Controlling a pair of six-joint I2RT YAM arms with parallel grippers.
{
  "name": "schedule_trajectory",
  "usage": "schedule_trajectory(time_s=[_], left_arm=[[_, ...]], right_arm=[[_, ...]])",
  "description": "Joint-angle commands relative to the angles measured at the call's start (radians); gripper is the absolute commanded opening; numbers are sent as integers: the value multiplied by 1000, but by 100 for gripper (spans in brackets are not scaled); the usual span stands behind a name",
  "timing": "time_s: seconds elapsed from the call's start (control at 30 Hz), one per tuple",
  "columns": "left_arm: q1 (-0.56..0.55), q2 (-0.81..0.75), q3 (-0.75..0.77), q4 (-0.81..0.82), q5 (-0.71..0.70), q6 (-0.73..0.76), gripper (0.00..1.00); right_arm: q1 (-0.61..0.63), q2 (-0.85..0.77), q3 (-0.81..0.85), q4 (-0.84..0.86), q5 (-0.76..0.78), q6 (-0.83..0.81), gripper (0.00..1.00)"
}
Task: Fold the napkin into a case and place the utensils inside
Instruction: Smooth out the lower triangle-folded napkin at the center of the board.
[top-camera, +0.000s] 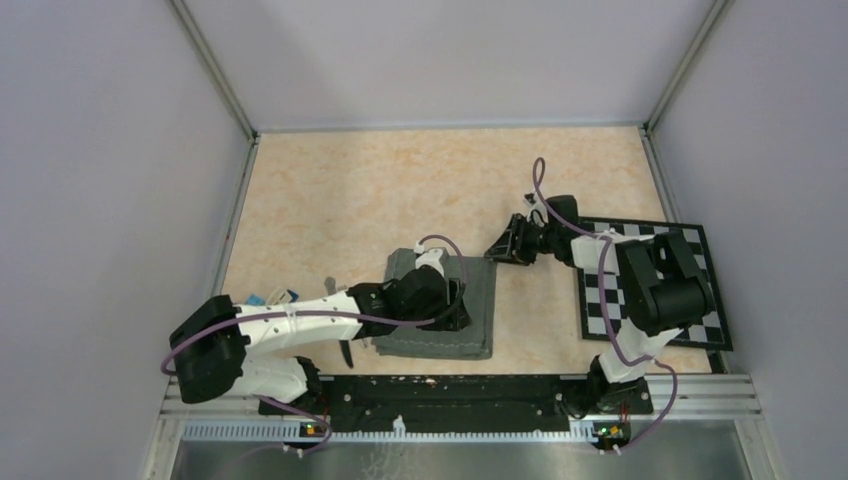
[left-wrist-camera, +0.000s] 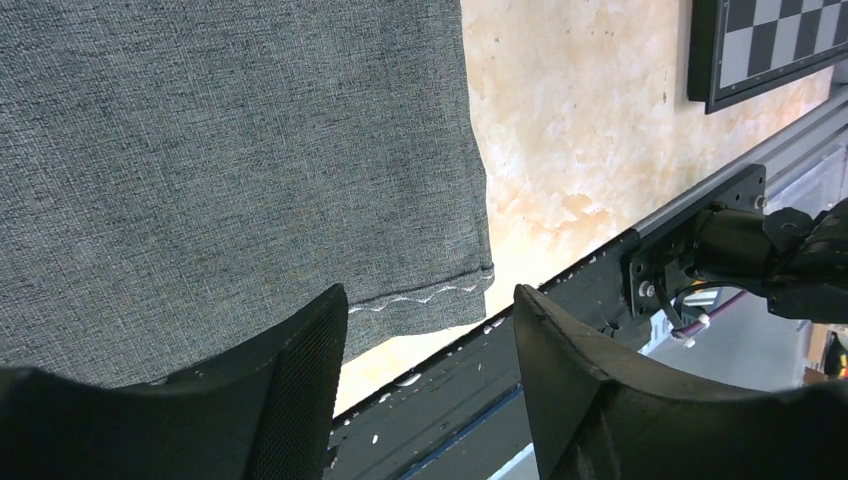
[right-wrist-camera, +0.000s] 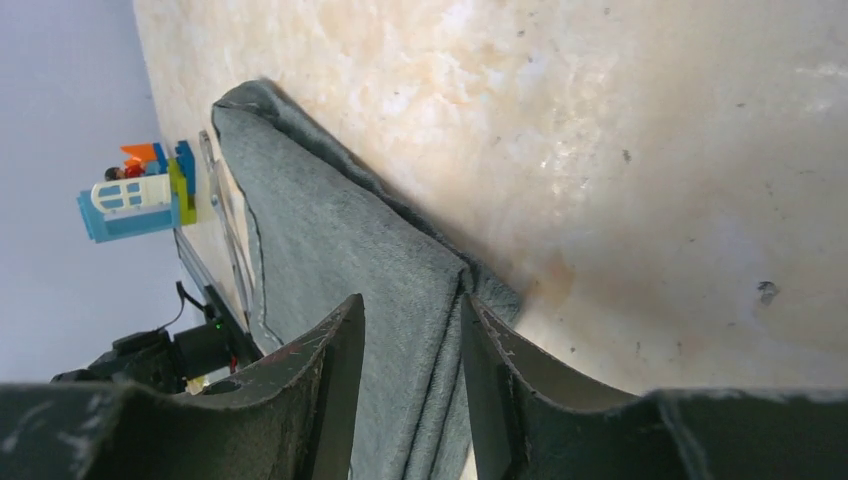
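The dark grey napkin (top-camera: 478, 300) lies folded into a thick oblong near the table's front middle. My left gripper (top-camera: 458, 300) hovers over it; in the left wrist view the stitched hem (left-wrist-camera: 420, 297) runs just past the open, empty left gripper (left-wrist-camera: 430, 320). My right gripper (top-camera: 505, 243) sits at the cloth's far right corner. In the right wrist view the right gripper (right-wrist-camera: 412, 330) is open, with the layered napkin edge (right-wrist-camera: 400, 260) lying between its fingers. Thin silvery strips that look like the utensils (right-wrist-camera: 225, 215) lie along the cloth's left side.
A black-and-white checkered board (top-camera: 700, 250) lies at the right under the right arm, its corner (left-wrist-camera: 770, 45) showing in the left wrist view. Small coloured toy blocks (right-wrist-camera: 140, 195) stand to the left of the napkin. A black rail (top-camera: 440, 390) runs along the table's near edge.
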Motion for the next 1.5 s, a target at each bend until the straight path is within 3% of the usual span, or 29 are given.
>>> schedule_trajectory(time_s=[0.0,0.4,0.53,0.77,0.97,1.47], left_arm=[[10,-39,-35,73,13,-31,67],[26,-53,-67,100,34,-25,66],[31,-63,-78,100,38,-27,65],[39,-72,-95,108,41,-29,65],[45,-55,-96,129,61,-27,64],[46,-17,-72,156,144,-13,67]], right_arm=[[-9,35,38,26,12,-35,40],[29,130,87,65,12,-31,31],[32,129,105,42,21,-43,24],[37,-1,119,-26,-3,-29,0],[36,-79,92,-116,68,-39,0],[24,-35,101,-233,313,-134,0]])
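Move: The napkin's far right corner, upper layer, lies just under the right hand, about 2 cm down and 1 cm ahead and to the left. From that hand the napkin's middle is about 9 cm back and 11 cm left, the checkered board's middle some 32 cm right and 5 cm back. From the left hand, the corner lies roughly 17 cm ahead, 6 cm right and 6 cm lower. Right hand sinks 2 cm, pinches the napkin's far right corner, rises 5 cm, then goes down and right. ##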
